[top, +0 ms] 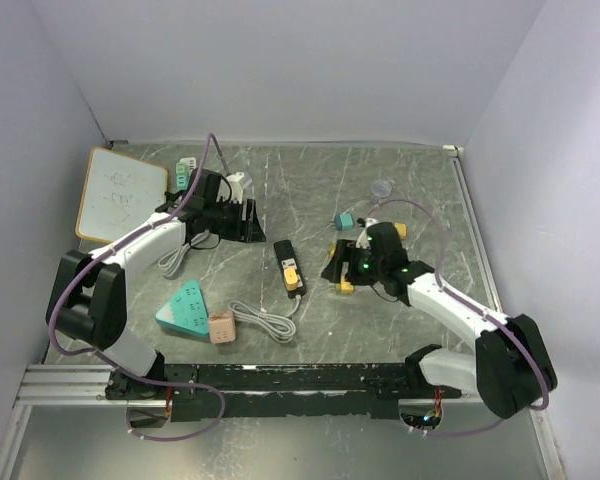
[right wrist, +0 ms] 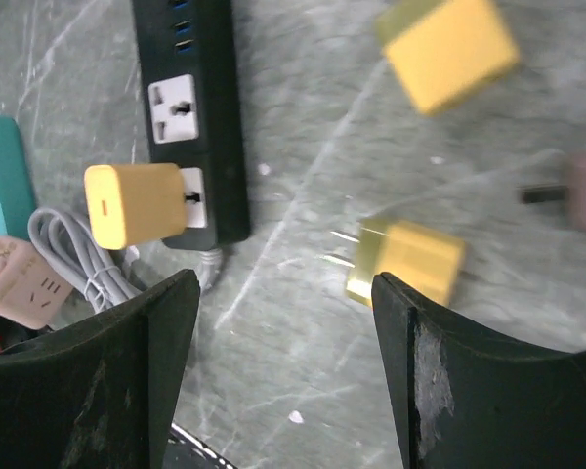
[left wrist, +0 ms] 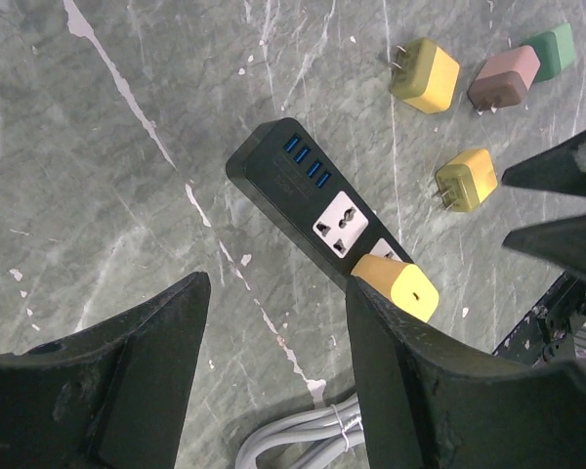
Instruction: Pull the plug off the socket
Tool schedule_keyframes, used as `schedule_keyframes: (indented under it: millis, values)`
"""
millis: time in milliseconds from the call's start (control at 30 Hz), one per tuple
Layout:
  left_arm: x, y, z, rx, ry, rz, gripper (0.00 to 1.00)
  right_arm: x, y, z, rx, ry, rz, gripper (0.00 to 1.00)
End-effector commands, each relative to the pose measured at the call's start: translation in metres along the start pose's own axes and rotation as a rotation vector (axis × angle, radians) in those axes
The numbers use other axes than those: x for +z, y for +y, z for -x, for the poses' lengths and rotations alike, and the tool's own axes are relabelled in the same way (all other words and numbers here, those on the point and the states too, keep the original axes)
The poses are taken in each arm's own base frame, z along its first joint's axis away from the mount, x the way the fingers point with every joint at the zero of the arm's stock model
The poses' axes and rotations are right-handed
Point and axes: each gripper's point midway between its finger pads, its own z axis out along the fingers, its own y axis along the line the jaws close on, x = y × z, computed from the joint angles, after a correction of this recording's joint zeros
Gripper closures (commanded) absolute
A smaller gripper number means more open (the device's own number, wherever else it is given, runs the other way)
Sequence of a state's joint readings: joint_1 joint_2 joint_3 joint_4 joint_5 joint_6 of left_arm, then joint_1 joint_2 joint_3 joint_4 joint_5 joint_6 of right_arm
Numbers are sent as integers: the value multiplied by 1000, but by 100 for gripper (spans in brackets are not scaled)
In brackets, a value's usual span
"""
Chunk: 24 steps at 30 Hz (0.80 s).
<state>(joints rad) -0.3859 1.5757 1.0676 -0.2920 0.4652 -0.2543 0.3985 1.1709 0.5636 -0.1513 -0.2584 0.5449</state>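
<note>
A black power strip, the socket [top: 287,262], lies mid-table with a yellow plug [top: 294,275] seated in its near outlet. The right wrist view shows that plug [right wrist: 135,204] in the strip [right wrist: 215,127], left of my jaws. My right gripper [right wrist: 285,283] is open over bare table, just right of the strip [top: 340,268]. A loose yellow plug [right wrist: 410,262] lies by its right finger. My left gripper [left wrist: 278,283] is open and empty, at the strip's far left [top: 242,218]. It looks toward the strip [left wrist: 313,195] and the seated plug [left wrist: 400,286].
Loose plugs lie right of the strip: olive-yellow [left wrist: 428,75], brown-pink [left wrist: 505,80], green [left wrist: 555,49], yellow [left wrist: 469,179]. A teal triangular strip [top: 185,308], pink cube [top: 221,328] and grey cable [top: 265,320] sit near front. A whiteboard [top: 120,195] lies far left.
</note>
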Motion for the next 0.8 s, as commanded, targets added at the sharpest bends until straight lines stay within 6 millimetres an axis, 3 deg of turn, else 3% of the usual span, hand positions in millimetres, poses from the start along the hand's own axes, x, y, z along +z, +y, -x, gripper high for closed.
schedule_keyframes:
  millis: [0,167,467,767]
  values:
    - [-3,-1,7,-2,-13,-21,32,12,44,12,-140,-24,-3,28]
    - [-3,-1,6,-15,-9,-35,32,28,79,3,-292,-29,-130,29]
    - [-5,2,7,-11,-16,-14,32,48,94,-11,-480,-13,-405,32]
    - [-7,3,8,-11,-21,-14,32,66,93,-27,-548,16,-506,63]
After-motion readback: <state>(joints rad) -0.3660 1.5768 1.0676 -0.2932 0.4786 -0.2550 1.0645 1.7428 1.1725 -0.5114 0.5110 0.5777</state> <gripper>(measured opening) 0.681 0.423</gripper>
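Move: The yellow plug in the black socket strip lies about 13 cm left of the right hand, 1 cm back and 2 cm lower. The strip's middle is 3 cm farther out than that plug. A loose yellow plug lies 5 cm below the hand, 2 cm right and 1 cm back; another is 10 cm ahead, 1 cm right. From the left hand, the socketed plug is about 9 cm back, 12 cm right, 6 cm below. The right hand arcs some 13 cm left, fingers tipping steeper, then sinks around the socketed plug while closing. ##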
